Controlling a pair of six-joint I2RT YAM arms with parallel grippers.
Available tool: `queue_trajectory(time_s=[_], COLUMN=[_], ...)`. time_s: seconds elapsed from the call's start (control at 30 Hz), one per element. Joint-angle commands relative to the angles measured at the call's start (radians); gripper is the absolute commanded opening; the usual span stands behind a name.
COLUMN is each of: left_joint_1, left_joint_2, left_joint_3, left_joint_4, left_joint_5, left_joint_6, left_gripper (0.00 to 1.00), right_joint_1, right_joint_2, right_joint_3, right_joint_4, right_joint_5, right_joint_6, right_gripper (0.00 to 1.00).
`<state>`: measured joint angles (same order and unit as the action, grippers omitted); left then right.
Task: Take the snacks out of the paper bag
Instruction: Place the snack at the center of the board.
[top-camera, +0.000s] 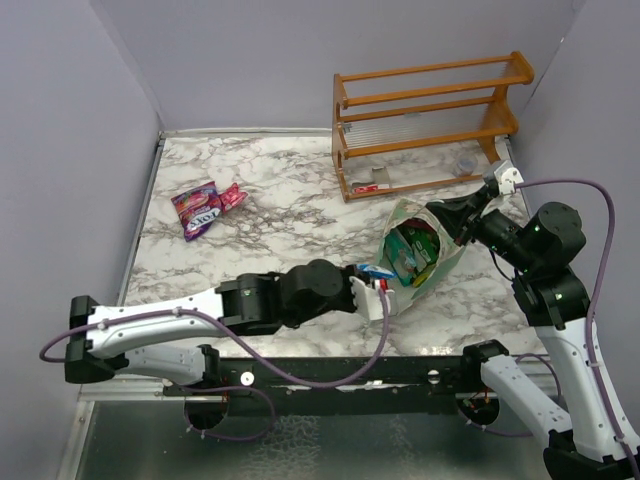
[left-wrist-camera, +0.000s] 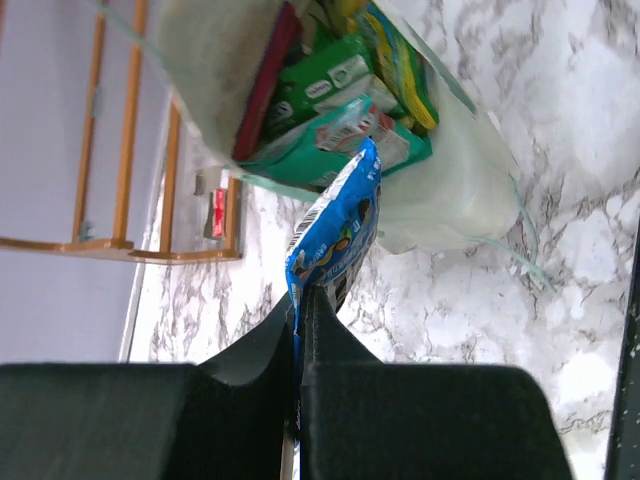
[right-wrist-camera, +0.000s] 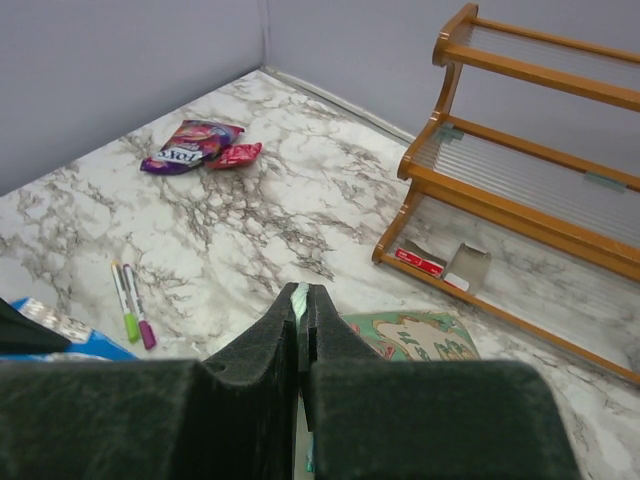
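Observation:
The paper bag (top-camera: 432, 262) stands upright at mid-right, mouth facing up, with green and teal snacks (left-wrist-camera: 325, 95) inside. My left gripper (top-camera: 383, 293) is at the mouth, shut on a blue snack packet (left-wrist-camera: 340, 220) that sticks out just in front of the opening. My right gripper (top-camera: 443, 217) is shut on the bag's pale green rim (right-wrist-camera: 302, 298) at the far side. A purple packet (top-camera: 195, 208) and a pink one (top-camera: 232, 198) lie on the table at far left, seen too in the right wrist view as purple (right-wrist-camera: 190, 145) and pink (right-wrist-camera: 235, 155).
An orange wooden rack (top-camera: 430, 110) stands at the back right, a small red-and-white flat item (right-wrist-camera: 420, 262) on its bottom shelf. Green and purple marker pens (right-wrist-camera: 130, 305) lie on the marble near the left arm. Grey walls close the table's left, back and right.

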<state>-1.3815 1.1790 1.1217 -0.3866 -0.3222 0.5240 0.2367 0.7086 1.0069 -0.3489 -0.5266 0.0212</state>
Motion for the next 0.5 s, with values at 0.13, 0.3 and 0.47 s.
queue_trajectory(time_s=[0.13, 0.3, 0.47], left_joint_1=[0.062, 0.247, 0.487], left_joint_2=[-0.262, -0.251, -0.128], left_joint_3=[-0.088, -0.117, -0.056], left_joint_4=[0.407, 0.582, 0.382], left_joint_5=[-0.355, -0.462, -0.542], left_joint_6=[-0.125, -0.285, -0.554], left_gripper=[0.00, 0.00, 0.00], right_joint_1=[0.003, 0.003, 0.003], right_joint_2=[-0.009, -0.010, -0.016], right_joint_3=[0.029, 0.031, 0.035], right_joint_4=[0.065, 0.064, 0.061], right_joint_5=[0.011, 0.001, -0.006], right_joint_6=[-0.005, 0.009, 0.014], right_gripper=[0.01, 0.01, 0.01])
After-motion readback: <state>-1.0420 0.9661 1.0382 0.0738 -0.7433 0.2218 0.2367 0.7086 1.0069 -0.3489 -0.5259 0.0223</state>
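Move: The blue snack is already pinched in my left hand. The bare middle of the board, where it seems to be bound, lies about 34 cm ahead, 18 cm left and 26 cm below. The small red snack is roughly 40 cm ahead and 34 cm left, and the markers some 11 cm ahead and 21 cm left. The paper bag stands about 13 cm ahead and 14 cm right. From my right hand, that bare spot is around 25 cm ahead and 30 cm left. I keep the blue snack pinched in my closed left fingers and swing it away from the bag, first up and left, then sweeping forward and left out over the board, gaining about 13 cm each way as the climb levels off. My wrist turns about 45 degrees counter-clockwise while my hand's left side rolls down, so the fingers swing from pointing right and down to nearly straight ahead. My right hand stays put at the bag's rim. ##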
